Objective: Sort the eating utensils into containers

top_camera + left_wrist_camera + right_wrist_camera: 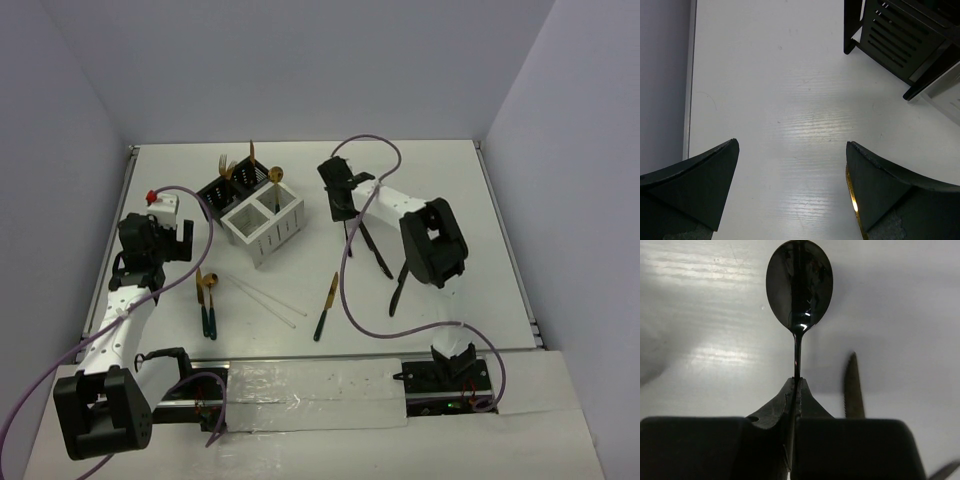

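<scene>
My right gripper (796, 380) is shut on the thin handle of a black spoon (799, 285), bowl pointing away, above the table right of the white box (265, 226); in the top view the gripper (342, 205) is at centre back. The black box (232, 190) holds three gold-headed utensils (252, 162) standing upright. My left gripper (792, 150) is open and empty over bare table, left of the black box (905, 40). Two gold and green utensils (205, 300), two white chopsticks (265, 297) and a gold knife (326, 305) lie on the table.
Two black utensils (376, 245) lie under the right arm; a black knife tip (853, 387) shows beside my right fingers. A gold edge (854, 200) shows by my left gripper's right finger. The white box corner (947, 95) is at the right. Walls surround the table.
</scene>
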{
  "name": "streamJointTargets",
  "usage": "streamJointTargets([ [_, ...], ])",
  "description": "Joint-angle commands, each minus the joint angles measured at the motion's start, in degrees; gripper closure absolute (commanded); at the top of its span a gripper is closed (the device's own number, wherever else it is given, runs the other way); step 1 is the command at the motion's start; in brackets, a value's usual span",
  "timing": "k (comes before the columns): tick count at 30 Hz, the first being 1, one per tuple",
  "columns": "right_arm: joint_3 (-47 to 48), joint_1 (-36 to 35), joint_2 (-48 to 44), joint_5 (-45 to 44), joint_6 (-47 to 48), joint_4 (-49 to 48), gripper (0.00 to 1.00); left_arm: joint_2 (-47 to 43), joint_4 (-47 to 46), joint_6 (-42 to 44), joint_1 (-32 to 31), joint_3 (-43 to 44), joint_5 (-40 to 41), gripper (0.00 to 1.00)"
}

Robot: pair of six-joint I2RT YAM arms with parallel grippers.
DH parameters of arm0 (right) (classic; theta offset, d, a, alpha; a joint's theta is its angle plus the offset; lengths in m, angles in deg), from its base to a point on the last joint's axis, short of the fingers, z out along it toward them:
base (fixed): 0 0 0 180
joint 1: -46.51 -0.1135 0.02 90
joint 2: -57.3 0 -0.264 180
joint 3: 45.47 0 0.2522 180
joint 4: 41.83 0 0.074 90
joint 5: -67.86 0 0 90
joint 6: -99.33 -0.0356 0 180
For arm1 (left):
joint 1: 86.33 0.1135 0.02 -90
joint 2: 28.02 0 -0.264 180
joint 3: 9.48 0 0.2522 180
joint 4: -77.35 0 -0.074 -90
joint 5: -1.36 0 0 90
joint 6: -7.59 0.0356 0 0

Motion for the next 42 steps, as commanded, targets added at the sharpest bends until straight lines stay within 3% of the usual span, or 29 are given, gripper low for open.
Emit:
streamJointTargets([
  [1, -4.80, -1.57, -12.67, -5.38, 2.38, -12.67, 1.00, -1.36, -1.54, -0.05, 0.48, 0.25, -0.94, 0.02],
  [8, -20.89, -6.31, -28.50, -10.03, 8.61, -42.52, 1.00, -0.75, -2.07, -0.14, 0.57, 0.16, -0.68, 0.02],
  [14, -20.91, -12.99, -29.66, -16.37, 14.60, -56.70, 1.00, -1.88, -3.38, 0.21, 0.57, -0.89, 0.29, 0.02],
  [19, -16.51, -14.32, -26.84, -13.56, 11.09, -59.80, 1.00, -2.06, -3.30, 0.39, 0.66, -0.89, 0.12, 0.01],
  [23, -17.30, -14.76, -24.65, -14.61, 9.42, -68.57, 1.00, -1.62, -3.83, 0.57, 0.75, -1.33, 0.03, 0.01],
  [42, -14.84, -15.99, -17.35, -13.91, 6.87, -73.87, 1.00, 0.66, -3.65, 0.39, 0.75, -0.19, -0.15, 0.01],
])
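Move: The black spoon is already pinched just below its bowl in the right gripper, barely above the table. The white container it is carried towards has its middle about 17 cm left, 6 cm back and 5 cm higher; the gold spoon stands in its near compartment, some 14 cm left and 2 cm back. The black container is about 24 cm left, level fore and aft. The black knife lies 6 cm right, 8 cm back. From the left gripper, the white container is about 19 cm right, 6 cm ahead and 7 cm below. Keep the right gripper shut on the black spoon and hoist it steeply, about 27 cm up off the table area, swinging some 14 cm left towards the white container as it climbs. Meanwhile tilt the wrist up about 60 degrees so the fingers come nearly level and the spoon stands bowl up, then ease off high by the gold spoon's compartment. ##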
